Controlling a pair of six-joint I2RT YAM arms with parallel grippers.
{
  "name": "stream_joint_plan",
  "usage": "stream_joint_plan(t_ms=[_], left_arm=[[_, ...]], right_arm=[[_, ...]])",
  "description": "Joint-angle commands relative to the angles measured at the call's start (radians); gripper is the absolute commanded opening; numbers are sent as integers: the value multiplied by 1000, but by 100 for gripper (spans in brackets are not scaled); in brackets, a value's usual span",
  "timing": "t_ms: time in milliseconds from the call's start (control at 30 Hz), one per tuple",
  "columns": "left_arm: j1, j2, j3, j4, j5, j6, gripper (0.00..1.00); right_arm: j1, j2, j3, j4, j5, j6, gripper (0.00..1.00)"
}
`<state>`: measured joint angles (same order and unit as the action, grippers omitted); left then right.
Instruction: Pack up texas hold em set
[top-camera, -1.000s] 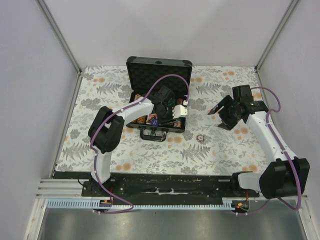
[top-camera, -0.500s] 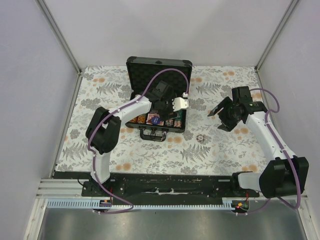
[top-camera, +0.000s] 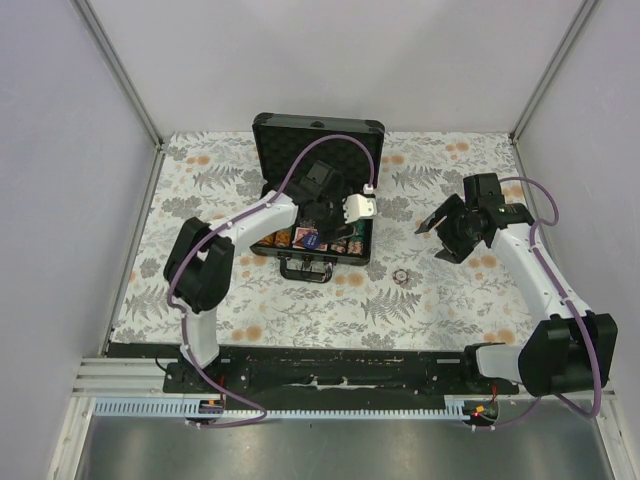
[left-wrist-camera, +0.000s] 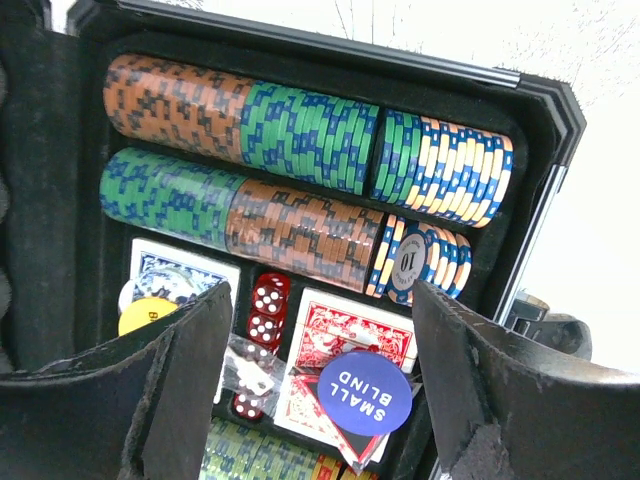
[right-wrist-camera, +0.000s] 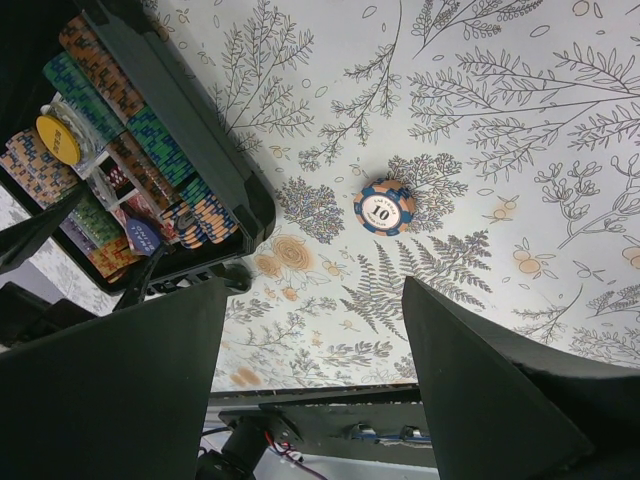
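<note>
The black case (top-camera: 270, 218) lies open in the middle of the table, lid (top-camera: 318, 140) up at the back. In the left wrist view its tray holds rows of striped chips (left-wrist-camera: 300, 130), a blue deck (left-wrist-camera: 180, 272), a red deck (left-wrist-camera: 345, 330), red dice (left-wrist-camera: 267, 308), a yellow button (left-wrist-camera: 145, 316) and a blue "small blind" button (left-wrist-camera: 365, 392) resting on a triangular button over the red deck. My left gripper (top-camera: 328, 228) hovers open above the tray (left-wrist-camera: 320, 395), holding nothing. One loose chip (top-camera: 401, 276) lies on the cloth right of the case (right-wrist-camera: 384, 208). My right gripper (top-camera: 440, 235) hangs open and empty above it (right-wrist-camera: 315, 385).
Floral cloth (top-camera: 300, 310) covers the table. Grey walls stand on the left, back and right. The case's handle (top-camera: 305, 272) points toward the arm bases, which sit on a black rail (top-camera: 330, 372) at the near edge.
My left gripper has opened and drawn back a little toward the lid, leaving the blue button lying on the red deck. The right arm has hardly moved.
</note>
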<state>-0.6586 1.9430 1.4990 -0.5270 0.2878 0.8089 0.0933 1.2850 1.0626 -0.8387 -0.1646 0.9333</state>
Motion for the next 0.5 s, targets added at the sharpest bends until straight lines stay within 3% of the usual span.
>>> stream_joint_plan(t_ms=[0,267,467], left_arm=[[-3,-99,7,10,41,-42,78],[-1,-159,-31,54,22,-80,79],[-1,-274,-149,195,21,-203,84]], right_arm=[[-4,-12,10,20,-12,-19,79],[-4,-12,10,21,-9,-37,78],[-1,-4,34,26,2,-122,72]])
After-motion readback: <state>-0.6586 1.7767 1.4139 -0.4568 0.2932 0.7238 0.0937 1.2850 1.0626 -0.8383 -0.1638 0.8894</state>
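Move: Left hand, empty over the case: the loose chip out on the table lies roughly 10 cm back, 13 cm to its right and 8 cm below. Nearer in the case, all about 5 cm below this hand, are the 10-chips ending a row, 4 cm back and straight in line; the small-blind button, 1 cm back and 6 cm left; and the dice, 4 cm ahead and 2 cm left. From the idle right hand the loose chip is some 2 cm back, 2 cm left, 14 cm below. Straight up out of the case goes the left hand, about 5 cm, clear above the 10-chips at the row's end, easing off and just beginning to draw back towards its base at the end. Its fingers stay wide open and empty, and the wrist tilts slightly, under 10 degrees, swinging the fingertips farther out to the right. ##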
